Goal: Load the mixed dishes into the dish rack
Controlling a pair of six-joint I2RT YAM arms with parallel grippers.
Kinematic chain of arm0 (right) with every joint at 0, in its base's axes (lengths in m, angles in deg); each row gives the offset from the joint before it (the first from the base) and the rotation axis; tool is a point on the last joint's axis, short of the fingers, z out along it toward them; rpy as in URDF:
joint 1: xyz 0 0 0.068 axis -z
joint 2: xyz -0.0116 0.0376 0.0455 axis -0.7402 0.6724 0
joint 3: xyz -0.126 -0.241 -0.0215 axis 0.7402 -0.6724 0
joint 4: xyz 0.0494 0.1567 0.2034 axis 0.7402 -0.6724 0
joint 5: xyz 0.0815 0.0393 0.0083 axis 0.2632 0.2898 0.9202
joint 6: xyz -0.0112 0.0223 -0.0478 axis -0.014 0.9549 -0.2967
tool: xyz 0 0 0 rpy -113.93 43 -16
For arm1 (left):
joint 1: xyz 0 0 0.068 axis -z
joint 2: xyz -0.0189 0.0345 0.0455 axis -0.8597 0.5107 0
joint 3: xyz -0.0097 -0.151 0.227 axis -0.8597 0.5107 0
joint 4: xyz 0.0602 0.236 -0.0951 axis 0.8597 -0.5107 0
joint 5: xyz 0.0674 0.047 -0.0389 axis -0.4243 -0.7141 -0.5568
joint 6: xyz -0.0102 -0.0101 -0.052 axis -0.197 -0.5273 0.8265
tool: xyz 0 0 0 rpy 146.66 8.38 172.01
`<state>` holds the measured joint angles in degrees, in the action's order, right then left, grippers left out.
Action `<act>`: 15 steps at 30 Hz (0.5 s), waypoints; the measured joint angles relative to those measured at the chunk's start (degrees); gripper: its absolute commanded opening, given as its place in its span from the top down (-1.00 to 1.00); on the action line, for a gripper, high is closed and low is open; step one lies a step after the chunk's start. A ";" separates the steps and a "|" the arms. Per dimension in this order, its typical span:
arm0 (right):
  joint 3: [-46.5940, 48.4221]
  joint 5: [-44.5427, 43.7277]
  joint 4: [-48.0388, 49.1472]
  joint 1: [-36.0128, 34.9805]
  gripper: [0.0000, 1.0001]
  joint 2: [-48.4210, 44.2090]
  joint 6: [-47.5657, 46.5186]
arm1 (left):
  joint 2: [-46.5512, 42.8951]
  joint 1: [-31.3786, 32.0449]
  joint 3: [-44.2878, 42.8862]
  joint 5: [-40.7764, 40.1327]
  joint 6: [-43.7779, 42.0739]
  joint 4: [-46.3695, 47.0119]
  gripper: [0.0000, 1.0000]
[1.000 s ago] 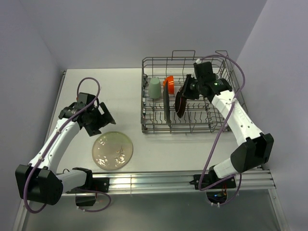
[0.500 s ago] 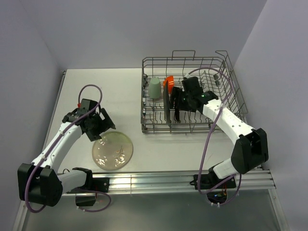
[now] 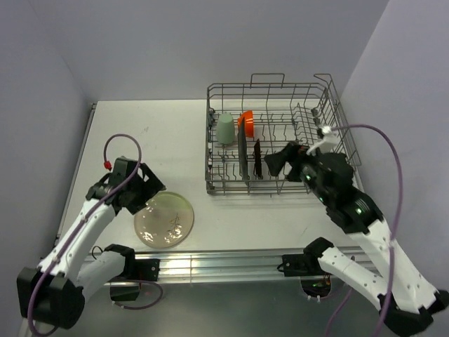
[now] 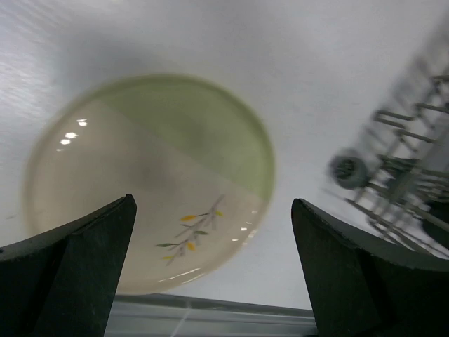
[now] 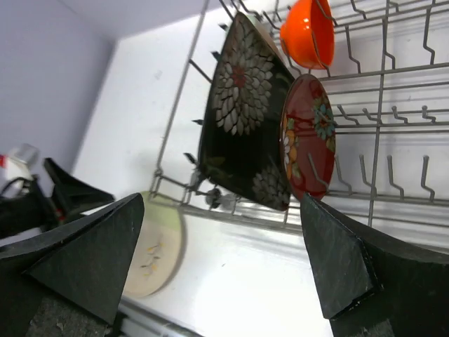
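Note:
The dish rack [image 3: 309,133] stands at the back right of the table. In it are the pale green cup [image 3: 224,128], the orange bowl [image 3: 245,121], the black floral plate [image 3: 243,154] and the small red plate [image 3: 257,159], both plates on edge between tines. The right wrist view shows the black plate [image 5: 242,119], the red plate [image 5: 309,137] and the orange bowl [image 5: 309,31]. My right gripper [image 3: 279,160] [image 5: 222,200] is open and empty at the rack's near side. The cream plate [image 3: 164,219] [image 4: 140,182] lies flat on the table. My left gripper [image 3: 149,193] [image 4: 212,203] hangs open just above its far-left rim.
The rack's raised wire handles [image 3: 267,76] stand above the dishes. A metal rail [image 3: 224,263] runs along the table's near edge by the cream plate. Walls close in on the left and right. Cables loop over both arms.
My right gripper let go of the red plate in the rack, opened wide and drew back toward the near edge. My left gripper moved closer over the cream plate.

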<state>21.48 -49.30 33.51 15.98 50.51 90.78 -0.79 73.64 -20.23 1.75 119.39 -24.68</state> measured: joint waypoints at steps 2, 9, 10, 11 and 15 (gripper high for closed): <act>-0.92 0.31 -1.79 0.00 -0.99 -6.14 1.22 | -5.53 0.37 3.19 2.58 3.15 2.82 -0.93; -0.98 4.79 -10.75 -0.66 -0.99 -11.61 5.55 | -8.68 5.90 3.93 2.36 8.04 2.51 -0.99; -0.92 5.20 -11.47 -0.74 -0.99 -11.69 5.81 | -6.36 6.01 2.23 0.83 8.02 1.88 -0.98; -0.66 5.42 -12.57 -0.74 -0.99 -11.69 6.08 | -4.37 6.01 0.72 -0.31 7.98 1.57 -0.98; 1.84 5.84 -15.04 -0.85 -0.99 -10.71 6.43 | 8.31 6.01 -9.11 -4.42 9.25 -1.77 -0.99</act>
<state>23.32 -43.46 18.47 15.13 39.80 97.21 7.51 79.65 -29.34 -2.67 128.64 -26.46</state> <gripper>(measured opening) 0.994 0.993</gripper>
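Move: The cream plate, still on the table, lies almost under the open left hand: its middle about 3 cm back, 3 cm right and 10 cm below. The rack's near-left bottom corner is some 8 cm ahead and 21 cm right of that hand. From the right hand the plate is about 39 cm left, 5 cm back and 29 cm down; the racked red plate stands some 9 cm ahead, 4 cm left, the black plate about 10 cm ahead, 10 cm left, both roughly 18 cm lower. The red plate, already let go in the rack, is left behind as the right hand draws back about 7 cm, slowing, with its fingers wide open. Above the cream plate the left hand first eases 2 cm back and 3 cm right while rising slightly, then swings some 5 cm forward towards the plate's far side; its wrist rocks about 10 degrees and returns, fingers still open. ##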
